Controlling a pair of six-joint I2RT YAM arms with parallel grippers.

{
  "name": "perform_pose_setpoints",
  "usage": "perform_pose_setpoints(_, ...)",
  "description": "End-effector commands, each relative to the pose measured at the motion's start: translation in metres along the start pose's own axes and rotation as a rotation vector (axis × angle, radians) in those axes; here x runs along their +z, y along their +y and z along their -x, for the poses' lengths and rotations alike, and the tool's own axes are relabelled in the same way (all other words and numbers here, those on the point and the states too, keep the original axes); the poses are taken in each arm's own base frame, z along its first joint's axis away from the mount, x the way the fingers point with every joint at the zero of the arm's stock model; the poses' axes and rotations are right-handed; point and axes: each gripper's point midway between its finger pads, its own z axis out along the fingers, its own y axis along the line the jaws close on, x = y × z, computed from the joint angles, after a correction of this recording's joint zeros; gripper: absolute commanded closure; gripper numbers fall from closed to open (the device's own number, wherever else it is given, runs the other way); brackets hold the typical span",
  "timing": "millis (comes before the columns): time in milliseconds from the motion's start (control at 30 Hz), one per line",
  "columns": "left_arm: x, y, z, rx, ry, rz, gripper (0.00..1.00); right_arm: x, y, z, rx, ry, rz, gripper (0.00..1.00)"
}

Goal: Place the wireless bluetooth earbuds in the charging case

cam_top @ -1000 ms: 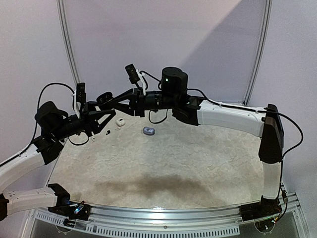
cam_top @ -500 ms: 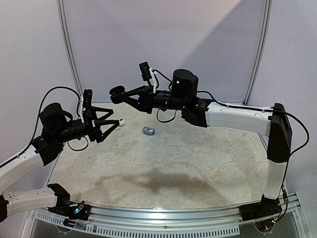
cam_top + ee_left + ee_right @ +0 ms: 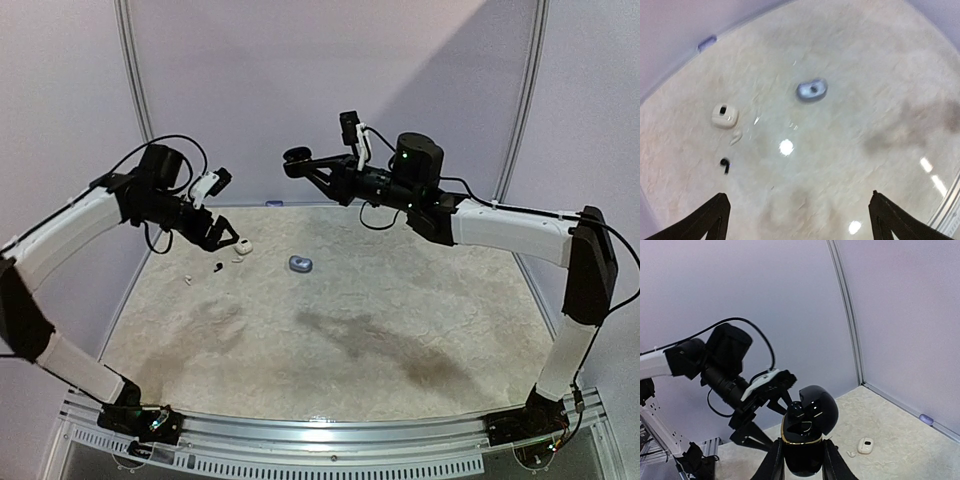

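Note:
A black charging case point(image 3: 801, 452) with a gold rim, lid open, is held upright high above the table by my right gripper point(image 3: 801, 467), which is shut on it. A black earbud point(image 3: 800, 412) sits in the case, standing a little proud of the rim. In the top view the case point(image 3: 296, 157) hangs near the back wall. My left gripper point(image 3: 228, 240) is open wide and empty, well above the table at the back left. In its wrist view, left gripper point(image 3: 800, 220), a loose black earbud point(image 3: 725, 165) and a white earbud point(image 3: 735, 137) lie on the table.
A small white case point(image 3: 724, 116) lies by the loose buds and a blue-grey case point(image 3: 811, 90) further right. Both show from above, the white case point(image 3: 243, 245) and the blue-grey case point(image 3: 300, 263). The back wall and its metal posts point(image 3: 135, 90) stand close behind.
My left gripper opened wide and came down, away from the black case. My right gripper carried the case to the right.

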Motion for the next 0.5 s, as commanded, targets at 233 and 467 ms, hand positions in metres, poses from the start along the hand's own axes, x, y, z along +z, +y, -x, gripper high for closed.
perform_pose_setpoints(233, 0.09, 0.133, -0.083, -0.053, 0.63, 0.105, 0.21, -0.011, -0.014, 0.003, -0.096, 0.038, -0.044, 1.0)
perform_pose_setpoints(467, 0.138, 0.16, -0.096, -0.072, 0.672, 0.122, 0.38, -0.005, -0.019, -0.005, -0.073, 0.069, -0.047, 1.0)
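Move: The loose black earbud lies about 12 cm ahead of the left hand, 9 cm to its left and 22 cm below, on the table. The white case is roughly 7 cm beyond that earbud and 6 cm to its right, the nearer white earbud 2 cm beyond and 5 cm right of it, and another white earbud some 8 cm left of it and 3 cm closer in. From the right hand, the black earbud is about 11 cm ahead, 27 cm left and 36 cm down. Down towards the loose black earbud goes the empty left hand, some 17 cm lower while also swinging about 11 cm forward and 9 cm left, slowing at the end. It turns nearly 40 degrees so the fingers point almost straight down, and closes them from wide open to about two-thirds; no touch yet. The right hand keeps its grip on the open black case and sinks about 2 cm. ##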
